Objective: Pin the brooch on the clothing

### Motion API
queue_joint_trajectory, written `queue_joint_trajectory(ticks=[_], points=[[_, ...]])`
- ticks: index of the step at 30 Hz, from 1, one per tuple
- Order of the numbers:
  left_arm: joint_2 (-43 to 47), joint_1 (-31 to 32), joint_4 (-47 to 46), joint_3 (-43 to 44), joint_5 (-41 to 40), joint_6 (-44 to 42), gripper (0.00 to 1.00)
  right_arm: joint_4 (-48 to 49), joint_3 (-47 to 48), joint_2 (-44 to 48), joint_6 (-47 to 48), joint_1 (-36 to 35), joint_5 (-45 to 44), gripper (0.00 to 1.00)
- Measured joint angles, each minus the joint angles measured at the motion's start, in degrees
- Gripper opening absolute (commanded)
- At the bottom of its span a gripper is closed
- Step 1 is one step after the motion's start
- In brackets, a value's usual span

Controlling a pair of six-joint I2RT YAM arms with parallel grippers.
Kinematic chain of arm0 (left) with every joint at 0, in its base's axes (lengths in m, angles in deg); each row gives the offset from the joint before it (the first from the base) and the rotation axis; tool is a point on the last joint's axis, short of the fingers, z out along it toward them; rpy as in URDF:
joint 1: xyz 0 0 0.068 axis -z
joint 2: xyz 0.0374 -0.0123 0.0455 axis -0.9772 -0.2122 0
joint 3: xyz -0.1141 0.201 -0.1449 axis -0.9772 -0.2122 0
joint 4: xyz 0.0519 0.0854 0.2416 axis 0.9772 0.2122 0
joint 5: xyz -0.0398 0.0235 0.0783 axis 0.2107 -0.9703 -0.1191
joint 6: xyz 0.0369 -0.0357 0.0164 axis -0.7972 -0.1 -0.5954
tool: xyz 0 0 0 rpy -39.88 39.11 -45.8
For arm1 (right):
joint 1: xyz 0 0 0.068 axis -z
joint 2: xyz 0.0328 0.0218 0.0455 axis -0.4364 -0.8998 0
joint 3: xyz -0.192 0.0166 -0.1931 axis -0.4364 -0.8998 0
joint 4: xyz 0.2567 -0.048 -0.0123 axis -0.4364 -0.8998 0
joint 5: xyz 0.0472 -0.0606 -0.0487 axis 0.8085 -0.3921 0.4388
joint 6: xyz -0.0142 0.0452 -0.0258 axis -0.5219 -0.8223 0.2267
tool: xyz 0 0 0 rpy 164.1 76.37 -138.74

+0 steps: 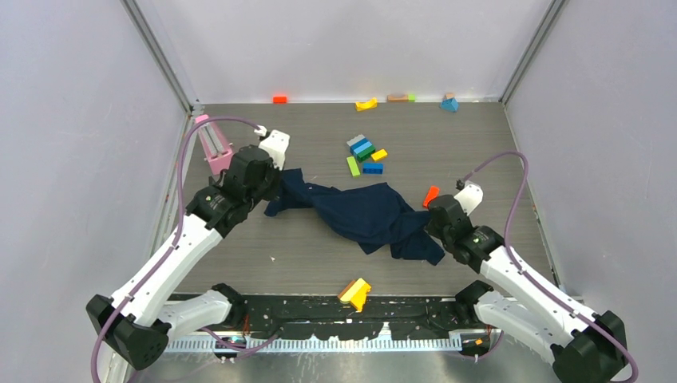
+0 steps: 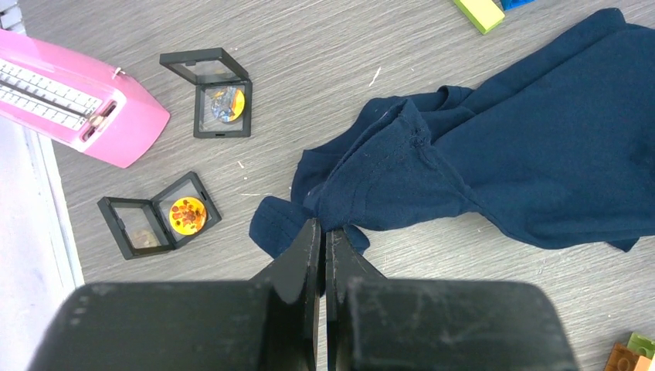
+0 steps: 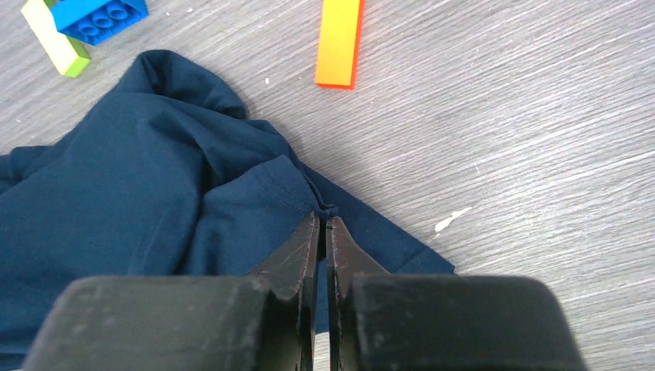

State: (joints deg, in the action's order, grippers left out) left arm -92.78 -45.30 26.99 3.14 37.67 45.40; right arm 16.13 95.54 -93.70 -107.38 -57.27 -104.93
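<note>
The clothing (image 1: pixel 363 214), a dark navy T-shirt, lies crumpled across the middle of the table. My left gripper (image 1: pixel 270 190) is shut on its left end, and a fold of fabric (image 2: pixel 371 185) bunches at the tips of that gripper (image 2: pixel 324 229). My right gripper (image 1: pixel 429 227) is shut on the hem at the right end, where a small tuft of cloth (image 3: pixel 255 193) sits at the tips (image 3: pixel 324 220). The brooch (image 2: pixel 188 216), round and orange-gold, rests in an open black case left of the shirt. In the top view my left arm hides it.
A second black case (image 2: pixel 220 100) holds another round badge. A pink device (image 2: pixel 77 100) lies at the far left. Coloured blocks (image 1: pixel 363 152) sit behind the shirt, an orange block (image 3: pixel 340 42) beyond my right gripper, a yellow wedge (image 1: pixel 355 293) at the near edge, and several blocks (image 1: pixel 366 104) by the back wall.
</note>
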Motion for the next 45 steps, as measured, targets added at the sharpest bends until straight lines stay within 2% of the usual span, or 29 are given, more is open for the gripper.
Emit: queue_joint_trajectory(ticks=[5,8,11,17,21,28,31,37,41,45], points=[[-1.31,-1.03,-0.37,0.0,0.76,2.27,0.0,2.12,-1.31,-3.3,1.75,0.0,-2.16,0.01],[-4.42,-3.13,-0.44,0.83,2.91,4.55,0.0,2.89,1.99,-7.78,5.35,0.57,-4.66,0.01],[-8.9,-5.68,0.15,4.59,4.7,6.82,0.0,2.67,11.63,-13.07,10.16,2.49,-5.73,0.01],[-11.63,-7.06,1.22,19.28,6.21,8.44,0.0,2.21,40.02,-18.53,19.56,5.77,-4.85,0.0],[-10.03,-7.04,0.04,30.91,7.5,7.19,0.0,0.66,55.84,-17.73,24.0,6.01,-2.67,0.0],[-4.48,-7.04,3.02,48.06,12.13,3.54,0.0,-3.61,72.02,-9.53,27.5,6.01,3.8,0.01],[-2.03,-7.04,5.07,54.62,15.69,3.1,0.0,-4.57,76.39,-5.33,28.24,6.01,7.41,0.01],[2.71,-7.04,7.13,60.46,20.98,3.54,0.0,-4.74,82.03,1.75,28.41,6.01,13.33,0.01],[3.89,-7.04,7.3,61.24,23.32,4.44,0.0,-5.01,82.09,2.95,28.41,6.01,14.51,0.01],[3.78,-7.04,7.52,59.65,24.09,4.87,0.0,-5.86,78.12,2.86,28.83,6.01,13.73,0.01]])
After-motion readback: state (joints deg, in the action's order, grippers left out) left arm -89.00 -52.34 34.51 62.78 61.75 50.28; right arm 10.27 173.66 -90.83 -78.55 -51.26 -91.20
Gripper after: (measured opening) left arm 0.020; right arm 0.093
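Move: Both hands already hold the clothing by its edge. Its bunched middle lies about 17 cm to the left hand's right, level with it and some 18 cm lower; from the right hand about 17 cm left, 5 cm ahead and 5 cm lower. From the left hand, one brooch box stands 14 cm ahead and 7 cm left, the other 7 cm ahead and 14 cm left. The orange block lies 10 cm straight ahead of the right hand. Both hands keep their pinch on the clothing's edge and, after a short dip of a centimetre or two with a reach forward (about 5 cm left, 10 cm right), fling it steeply up, the left by some 40 cm and the right by over 50. On the way up they swing back towards the bases past where they began, the wrists tipping the fingers up (left about 45 degrees with a roll lowering its left side, right about 70), and at the top they just start to come forward and down again. ##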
